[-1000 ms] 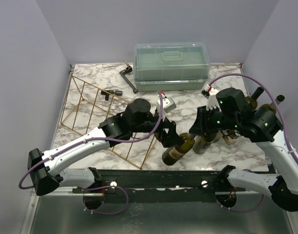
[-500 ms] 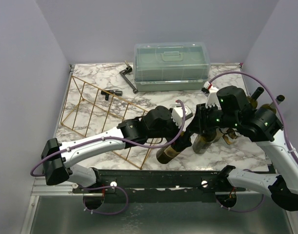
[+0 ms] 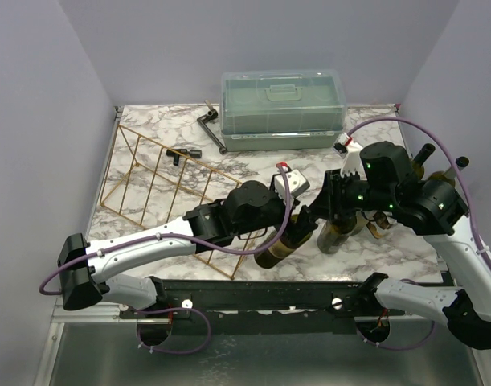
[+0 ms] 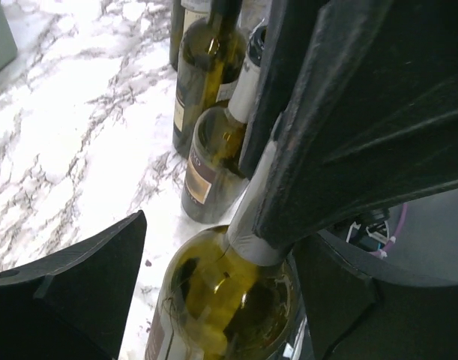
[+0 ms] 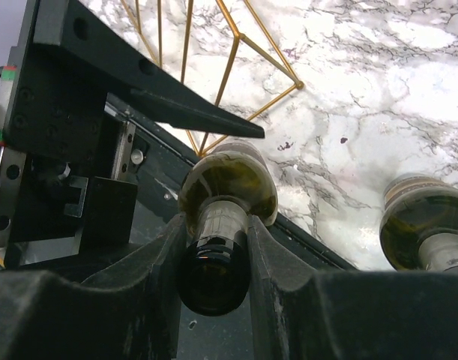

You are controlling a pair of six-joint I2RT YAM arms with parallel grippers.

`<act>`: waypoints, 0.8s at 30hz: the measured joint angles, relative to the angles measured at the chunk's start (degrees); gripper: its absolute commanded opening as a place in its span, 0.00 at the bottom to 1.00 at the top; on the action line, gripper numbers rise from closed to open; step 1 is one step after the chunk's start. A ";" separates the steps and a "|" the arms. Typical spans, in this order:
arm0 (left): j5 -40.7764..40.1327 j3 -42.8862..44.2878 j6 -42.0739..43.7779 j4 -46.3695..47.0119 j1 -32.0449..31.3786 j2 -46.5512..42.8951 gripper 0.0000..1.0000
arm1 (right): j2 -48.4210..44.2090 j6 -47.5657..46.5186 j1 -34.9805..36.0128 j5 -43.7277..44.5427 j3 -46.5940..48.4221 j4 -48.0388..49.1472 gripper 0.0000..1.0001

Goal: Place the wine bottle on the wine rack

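Note:
The wine bottle (image 3: 276,248), olive-green glass with a light tan label, hangs tilted over the table's near edge. My right gripper (image 5: 216,232) is shut on its neck (image 5: 221,217), seen from behind the mouth. My left gripper (image 4: 225,247) straddles the bottle's shoulder (image 4: 221,300). Its jaws are open, and a strip of table shows between the left finger (image 4: 71,292) and the glass. The gold wire wine rack (image 3: 165,189) lies on the left of the table, just left of the bottle, and holds no bottles.
A second bottle (image 3: 337,235) stands beside the held one, and two more (image 3: 428,157) stand at the right edge. A green translucent lidded box (image 3: 282,108) sits at the back. Small black tools (image 3: 209,129) lie near it. The black base rail (image 3: 261,293) runs under the bottle.
My left arm has swung right to the bottle and its jaws have narrowed around the bottle's body. The right gripper keeps hold of the neck; the bottle has shifted slightly left.

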 measured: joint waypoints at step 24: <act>3.10 -0.44 4.22 4.81 -1.77 -0.63 0.00 | -1.42 2.54 -0.04 -2.34 -1.64 5.14 0.25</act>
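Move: The tilted wine bottle, already held near its mouth by the right hand, has its middle about 7 cm below the open left hand, 4 cm left and 2 cm back; from the right hand it is some 10 cm below, 6 cm left and 2 cm back. From the left hand, the standing bottle is roughly 10 cm right, 4 cm ahead and 14 cm lower; the wine rack's middle lies about 30 cm left, 15 cm ahead and 24 cm lower. The bottle's neck is pinched between the left fingers, just below the right hand's grip: they begin well open around it, narrow, ease apart slightly, then close firmly, while the left hand rises about 2 cm and draws back a little less. The right hand keeps its hold, easing about 1 cm up and 1 cm left and rolling some 5 degrees, left side rising. ##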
